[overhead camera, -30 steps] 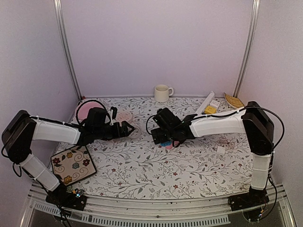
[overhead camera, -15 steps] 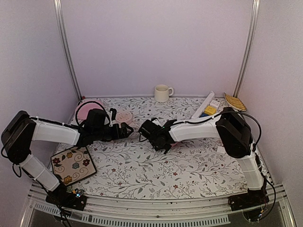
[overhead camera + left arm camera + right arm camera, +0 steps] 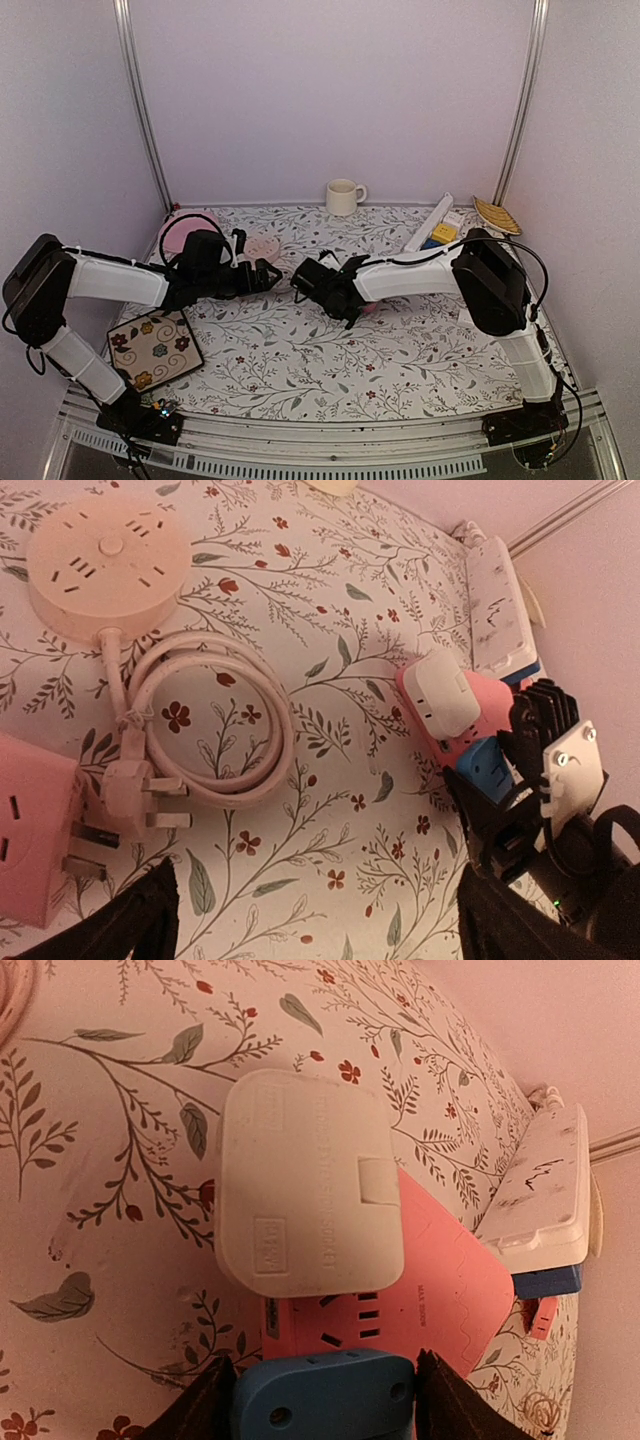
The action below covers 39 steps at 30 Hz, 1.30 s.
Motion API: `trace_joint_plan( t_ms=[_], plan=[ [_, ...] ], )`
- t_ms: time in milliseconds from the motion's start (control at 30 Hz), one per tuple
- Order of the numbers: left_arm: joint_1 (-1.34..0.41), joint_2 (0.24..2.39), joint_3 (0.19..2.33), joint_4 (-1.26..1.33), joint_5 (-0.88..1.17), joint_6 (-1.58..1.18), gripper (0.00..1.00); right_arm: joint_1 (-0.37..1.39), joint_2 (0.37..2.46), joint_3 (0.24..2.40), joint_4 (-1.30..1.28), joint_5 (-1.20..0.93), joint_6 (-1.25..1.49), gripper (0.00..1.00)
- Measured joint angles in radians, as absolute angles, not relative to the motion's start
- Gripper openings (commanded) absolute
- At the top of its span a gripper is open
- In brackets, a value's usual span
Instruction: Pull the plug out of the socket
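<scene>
A pink socket block [image 3: 440,1280] lies on the floral table with a white plug [image 3: 305,1200] and a blue plug [image 3: 325,1395] stuck into its top. My right gripper [image 3: 325,1400] is closing on the blue plug, one dark finger [image 3: 195,1405] against each end. In the left wrist view the same block [image 3: 480,695] sits at the right, with the right gripper [image 3: 540,780] over the blue plug [image 3: 490,765]. My left gripper [image 3: 315,920] hangs open over bare table to the left of the block, holding nothing. From above, the two grippers [image 3: 275,275] [image 3: 335,290] nearly face each other.
A round pink socket [image 3: 105,565] with a coiled cable [image 3: 210,720] and a pink cube socket [image 3: 30,830] lie to the left. A white power strip [image 3: 500,605] is at the back right, a mug [image 3: 342,196] at the back wall, and a floral tile [image 3: 153,347] at the front left.
My right arm has come down a little, and its jaws have narrowed onto the blue plug. The left arm has stayed put.
</scene>
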<state>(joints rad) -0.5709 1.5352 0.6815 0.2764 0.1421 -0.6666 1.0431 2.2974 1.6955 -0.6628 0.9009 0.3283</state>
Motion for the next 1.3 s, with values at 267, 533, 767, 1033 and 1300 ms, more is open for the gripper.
trace_joint_plan(
  t_ms=[267,533,767,1033,1300],
  plan=[
    [-0.570,1.535,0.681,0.276,0.143,-0.667,0.97,1.047,2.264,1.692,-0.665,0.881,0.342,0.44],
    [-0.568,1.535,0.675,0.277,0.143,-0.667,0.97,1.046,2.157,1.630,-0.648,0.833,0.357,0.43],
    [-0.568,1.535,0.671,0.278,0.143,-0.666,0.97,1.010,2.089,1.531,-0.586,0.739,0.373,0.44],
    [-0.566,1.535,0.671,0.279,0.144,-0.666,0.97,0.966,2.033,1.463,-0.543,0.670,0.385,0.43],
    [-0.564,1.535,0.671,0.279,0.144,-0.667,0.97,0.949,2.030,1.459,-0.522,0.665,0.380,0.40]
  ],
)
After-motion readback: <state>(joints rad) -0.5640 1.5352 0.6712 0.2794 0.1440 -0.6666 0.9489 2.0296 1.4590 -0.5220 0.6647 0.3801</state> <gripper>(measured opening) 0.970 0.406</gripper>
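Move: The blue block is already between the right hand's fingers, practically at the hand point. From that hand, the flat pink block's middle lies about 4 cm ahead and 2 cm right, with the white block about 5 cm ahead and 2 cm left, both a touch lower. The long white box is some 14 cm ahead and 14 cm right. From the left hand the blue block is about 15 cm right, 1 cm ahead and 5 cm below. The blue block is squeezed between the right hand's fingers as they go on closing by about a third of their gap, then carried up nearly 4 cm from the near edge of the pink block. The hand next shifts about 3 cm right, sagging slightly, while rolling some 15 degrees so its left side rises, and it keeps its grip. ##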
